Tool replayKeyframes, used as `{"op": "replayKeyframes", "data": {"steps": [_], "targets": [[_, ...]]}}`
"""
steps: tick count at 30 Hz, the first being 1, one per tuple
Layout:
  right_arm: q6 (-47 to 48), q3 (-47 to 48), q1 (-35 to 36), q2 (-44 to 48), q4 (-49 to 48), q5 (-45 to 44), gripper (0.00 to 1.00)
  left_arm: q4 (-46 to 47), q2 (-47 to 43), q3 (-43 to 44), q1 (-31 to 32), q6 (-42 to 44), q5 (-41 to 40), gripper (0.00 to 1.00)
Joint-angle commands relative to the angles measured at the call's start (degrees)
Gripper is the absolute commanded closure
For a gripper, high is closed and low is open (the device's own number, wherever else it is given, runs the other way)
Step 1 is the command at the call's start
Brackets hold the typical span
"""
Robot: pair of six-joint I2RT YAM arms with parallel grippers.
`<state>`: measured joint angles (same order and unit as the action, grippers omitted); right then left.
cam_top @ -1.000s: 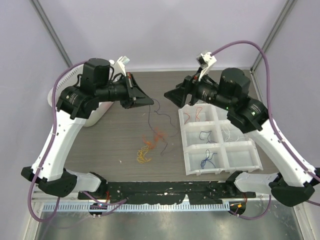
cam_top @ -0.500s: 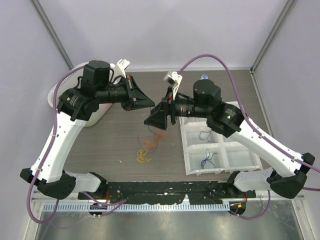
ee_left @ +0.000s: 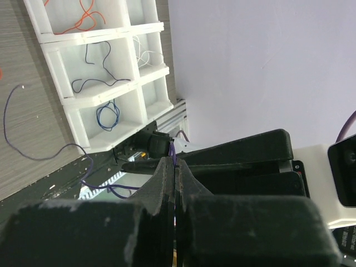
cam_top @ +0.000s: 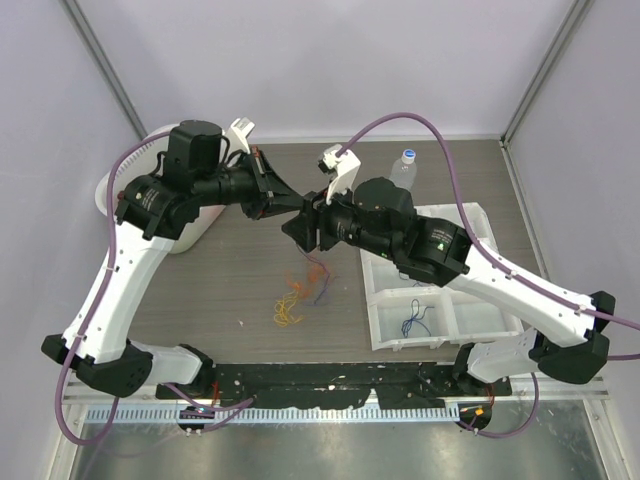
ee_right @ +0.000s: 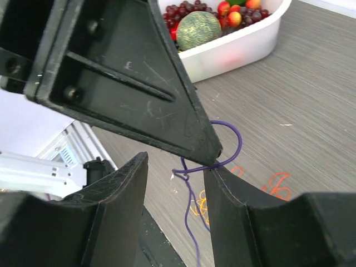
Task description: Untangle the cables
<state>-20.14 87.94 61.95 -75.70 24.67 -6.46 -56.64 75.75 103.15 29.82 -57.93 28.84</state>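
My left gripper [cam_top: 300, 206] hangs above the table's middle, shut on a thin purple cable [ee_left: 173, 152] whose end pokes out past its tips [ee_left: 174, 164]. The cable loops [ee_right: 237, 139] below those tips and trails down toward the table. My right gripper [ee_right: 177, 167] is open, one finger on each side of the hanging purple strand, just under the left gripper's finger [ee_right: 122, 72]. The right-hand pad touches the loop. Loose orange cables [cam_top: 318, 268] and yellow ones [cam_top: 289, 307] lie tangled on the table below.
A white compartment tray [cam_top: 482, 214] at the right holds sorted orange [ee_left: 83, 19], blue [ee_left: 100, 55] and white [ee_left: 146, 55] cables. A plastic bottle [cam_top: 403, 168] stands behind it. A white bin of fruit [ee_right: 222, 33] sits at the left.
My right arm has swung left from above the tray to the left gripper's tip, and its jaws have narrowed around the purple cable. The left gripper has stayed shut in place.
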Motion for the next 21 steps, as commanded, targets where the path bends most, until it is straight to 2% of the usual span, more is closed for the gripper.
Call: {"op": "replayKeyframes", "data": {"steps": [1, 4, 8, 10, 11, 13, 16, 18, 19, 21], "targets": [[-0.3, 3.5, 0.5, -0.3, 0.2, -8.6, 0.5, 0.2, -0.7, 0.8, -0.1, -1.1, 0.3, 1.0], [-0.8, 3.3, 0.5, -0.4, -0.1, -8.7, 0.51, 0.6, -0.8, 0.6, -0.2, -1.1, 0.6, 1.0], [-1.7, 3.2, 0.5, -0.9, -0.4, -7.6, 0.6, 0.7, -0.5, 1.2, -0.1, -1.1, 1.0, 1.0], [-2.2, 2.4, 0.4, -0.4, -1.6, -6.6, 0.75, 0.9, -0.4, 1.4, -0.1, -1.2, 1.4, 1.0], [-2.8, 1.3, 0.4, 0.0, -2.9, -6.6, 0.88, 1.3, -0.2, 1.5, -0.1, -1.2, 1.7, 1.0], [-3.5, -0.7, 0.5, 1.1, -5.1, -6.3, 0.99, 2.1, -0.5, 1.6, -0.1, -1.2, 1.6, 1.0], [-4.2, -4.1, 0.5, 3.9, -8.3, -7.4, 0.99, 3.3, -1.6, 1.4, -0.1, -0.9, 0.3, 0.98], [-4.6, -6.1, 0.5, 5.9, -9.4, -10.2, 0.99, 3.6, -2.3, 1.6, -0.2, -0.5, -1.4, 0.74], [-4.6, -6.6, 0.4, 6.5, -9.5, -11.4, 0.99, 3.8, -2.7, 1.6, -0.2, -0.3, -2.0, 0.67], [-4.1, -7.6, 0.4, 8.7, -9.5, -14.8, 0.99, 5.1, -3.8, 1.5, -0.2, 0.4, -3.1, 0.62]]}}
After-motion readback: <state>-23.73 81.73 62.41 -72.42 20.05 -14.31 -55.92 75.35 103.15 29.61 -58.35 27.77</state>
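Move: The part of the purple cable that the right hand goes for is about 2 cm ahead of its half-open fingers and level with them, hanging from the left fingertips. From the left hand, which still pinches the cable, that part is some 1 cm back, 1 cm to the right and 1 cm below. Down on the table, roughly 36 cm below the right hand, the orange cable lies about 7 cm ahead, and the yellow one 1 cm back and 6 cm left. Forward by about 1.5 cm and slightly right, the right hand eases its open fingers around the purple cable just under the left fingertips, yawing a few degrees clockwise. It stops there and shuts, pinching the cable, then draws about 1 cm right, away from the left hand. The left hand stays practically in place and at the end opens to about a third, letting go of the cable. ##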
